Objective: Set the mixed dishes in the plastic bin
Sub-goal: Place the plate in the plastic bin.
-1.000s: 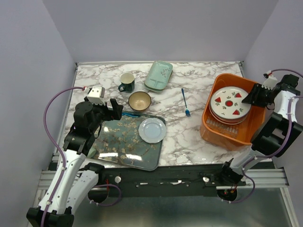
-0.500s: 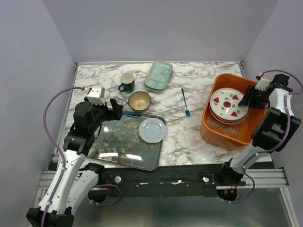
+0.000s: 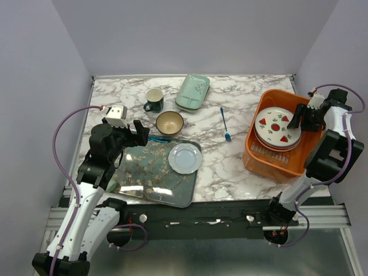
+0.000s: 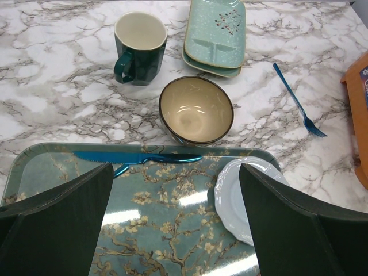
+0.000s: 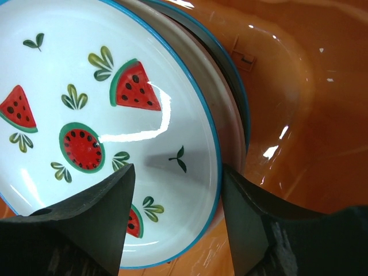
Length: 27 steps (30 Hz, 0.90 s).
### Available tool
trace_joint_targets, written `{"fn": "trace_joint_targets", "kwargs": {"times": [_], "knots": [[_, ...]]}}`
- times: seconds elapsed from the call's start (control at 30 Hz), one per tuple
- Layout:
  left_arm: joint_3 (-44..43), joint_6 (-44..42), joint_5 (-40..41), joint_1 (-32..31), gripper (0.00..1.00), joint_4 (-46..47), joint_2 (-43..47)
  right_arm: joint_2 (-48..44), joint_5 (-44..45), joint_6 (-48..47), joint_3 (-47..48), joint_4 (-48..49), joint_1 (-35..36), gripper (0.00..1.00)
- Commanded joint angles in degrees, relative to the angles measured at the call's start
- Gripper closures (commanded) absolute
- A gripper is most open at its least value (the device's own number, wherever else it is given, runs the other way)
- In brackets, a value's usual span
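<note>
The orange plastic bin (image 3: 275,163) stands at the table's right. In it lies a stack of plates, topped by the white plate with red wedges (image 3: 278,126) (image 5: 103,115); a cream rim (image 5: 230,118) and a teal rim (image 5: 245,109) show beneath. My right gripper (image 3: 299,118) (image 5: 178,213) is open inside the bin, its fingers either side of that top plate's near rim. The dark green mug (image 3: 153,99) (image 4: 140,49), mint dish (image 3: 192,91) (image 4: 215,34) and brown bowl (image 3: 169,122) (image 4: 196,110) stand on the marble. My left gripper (image 3: 140,133) (image 4: 175,224) hangs wide open and empty over the tray.
The dark floral tray (image 3: 146,178) (image 4: 161,213) at the near left carries a small pale plate (image 3: 184,158) (image 4: 241,198) and a blue knife (image 4: 138,156). A blue fork (image 3: 225,125) (image 4: 299,108) lies mid-table. The bin's wall (image 5: 299,86) rises close to my right fingers.
My right gripper's jaws have spread wider and the wrist has lowered a little; the white plate has settled on the stack. The left arm has not moved.
</note>
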State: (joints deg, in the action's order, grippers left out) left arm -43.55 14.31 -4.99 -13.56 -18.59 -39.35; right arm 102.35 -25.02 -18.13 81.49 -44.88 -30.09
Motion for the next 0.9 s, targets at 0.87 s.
{"fn": "trace_joint_targets", "kwargs": {"times": [0.87], "knots": [[0.4,-1.2,-0.9,0.9,0.01,0.0,2.8,-16.0,7.6,-1.0,-8.9,10.6,0.6,0.00]]}}
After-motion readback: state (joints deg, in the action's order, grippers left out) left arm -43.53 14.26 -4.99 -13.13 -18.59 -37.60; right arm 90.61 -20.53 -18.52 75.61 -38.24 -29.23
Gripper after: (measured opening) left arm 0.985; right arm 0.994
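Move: Right hand: the watermelon plate already lies on the stack in the plastic bin. Its middle is about 8 cm to the hand's left, 1 cm back and 2 cm lower, with the fingers at its right-hand rim. The pink plate sits just under it, roughly 8 cm left, 2 cm back and 4 cm down. The bin's middle is some 5 cm left, 5 cm back and 5 cm down. From the left hand the watermelon plate lies around 60 cm right, 8 cm ahead and 17 cm down. Open the right gripper from about two thirds to fully wide at the watermelon plate's right-hand rim, easing forward only a touch. Then draw the hand up about 5 cm, away from the plate stack, swinging the fingertips some 15 degrees forward and to the right, so that the fingers come free of the rim. ##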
